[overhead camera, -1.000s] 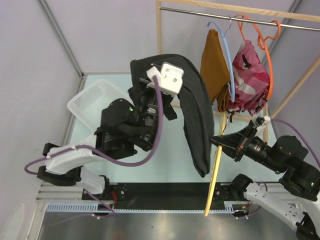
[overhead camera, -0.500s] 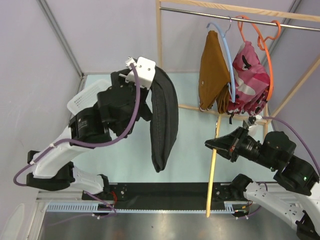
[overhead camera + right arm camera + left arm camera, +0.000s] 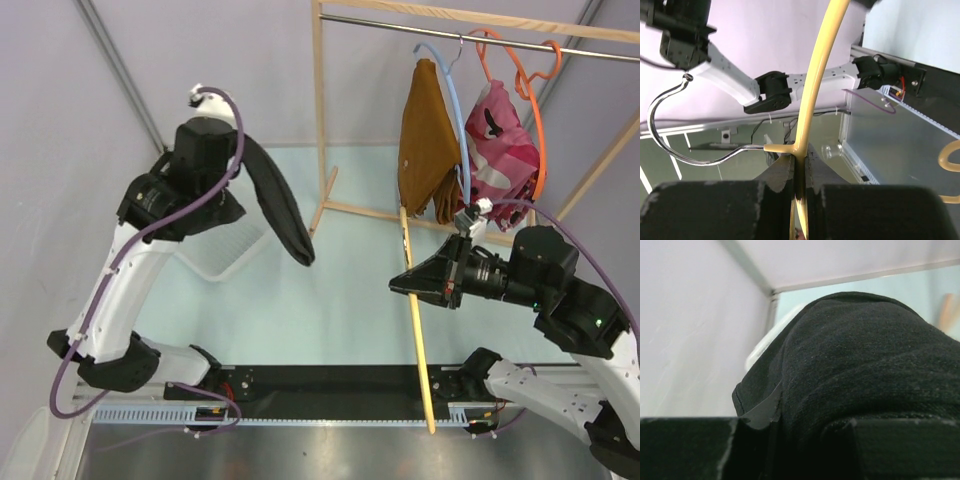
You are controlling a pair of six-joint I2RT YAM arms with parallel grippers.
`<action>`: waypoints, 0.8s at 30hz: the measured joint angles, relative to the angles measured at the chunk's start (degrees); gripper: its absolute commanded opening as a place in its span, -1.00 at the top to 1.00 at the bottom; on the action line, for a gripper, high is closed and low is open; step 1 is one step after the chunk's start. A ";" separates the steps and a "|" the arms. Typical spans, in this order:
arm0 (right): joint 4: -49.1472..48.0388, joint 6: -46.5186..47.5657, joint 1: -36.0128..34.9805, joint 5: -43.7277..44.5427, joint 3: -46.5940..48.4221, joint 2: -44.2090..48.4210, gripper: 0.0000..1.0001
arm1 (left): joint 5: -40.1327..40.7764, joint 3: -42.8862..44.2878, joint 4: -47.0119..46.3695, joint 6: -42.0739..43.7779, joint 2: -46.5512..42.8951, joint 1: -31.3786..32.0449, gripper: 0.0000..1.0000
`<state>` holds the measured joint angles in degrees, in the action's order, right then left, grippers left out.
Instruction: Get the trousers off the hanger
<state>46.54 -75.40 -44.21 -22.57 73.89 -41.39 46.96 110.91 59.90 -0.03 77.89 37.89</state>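
The black trousers (image 3: 281, 207) hang folded from my left gripper (image 3: 240, 150), which is raised high at the left and shut on them; they are clear of the hanger. In the left wrist view the dark fabric (image 3: 860, 365) fills the space between my fingers. My right gripper (image 3: 404, 284) is shut on the pale yellow hanger (image 3: 415, 320), held bare and nearly upright above the table's front right. In the right wrist view my fingers (image 3: 777, 175) pinch the hanger (image 3: 817, 75) just beside its metal hook (image 3: 675, 120).
A wooden rack (image 3: 322, 120) with a metal rail stands at the back right. On it hang a mustard-brown garment (image 3: 427, 140) on a light blue hanger (image 3: 455, 100) and a pink camouflage garment (image 3: 497, 150) on an orange hanger (image 3: 535, 90). A white basket (image 3: 228, 255) sits under the left arm.
My left gripper has carried the trousers down and to the left, away from the hanger. My right gripper has shifted left with the bare hanger, tilting it.
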 measured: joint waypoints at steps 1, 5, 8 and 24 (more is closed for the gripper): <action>-0.55 0.35 0.00 -1.01 0.39 -0.68 1.00 | -0.04 -0.59 0.20 0.04 -0.46 -2.43 0.99; -3.21 0.35 0.00 -4.48 0.42 -2.32 1.00 | 0.42 -3.30 1.14 0.09 -3.04 -9.68 0.99; -5.46 0.20 0.00 -6.75 0.39 -3.50 1.00 | 1.38 -6.08 1.55 0.48 -5.62 -14.25 0.99; -6.73 7.39 15.19 -19.93 7.52 -19.67 1.00 | 8.07 -16.98 -12.96 7.56 16.65 -22.82 0.99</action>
<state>39.81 -68.01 -29.02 -42.50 81.41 -61.06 55.02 93.93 46.94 7.53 94.54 15.07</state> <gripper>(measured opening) 0.069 0.244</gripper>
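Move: Gripping the dark trousers, the left hand hangs high; the white basket's middle lies about 12 cm ahead of it, 10 cm to its left and 37 cm below. The foot of the rack's left post is some 16 cm ahead, 22 cm to its right, near table height. For the right hand, gripping the yellow hanger, the free stretch of rail is roughly 37 cm ahead, level sideways and 25 cm up; the brown trousers hang about 36 cm ahead and 12 cm to its right, about at hand height. Keeping its pinch on the trousers, the left hand sweeps about 14 cm left while turning counter-clockwise, then dives down and forward towards the basket, ending some 15 cm lower, its fingers tipping down and its left side rising. The right hand, still holding the yellow hanger, drifts a few centimetres left and slightly up, then goes forward towards the rack, easing back right a little. ##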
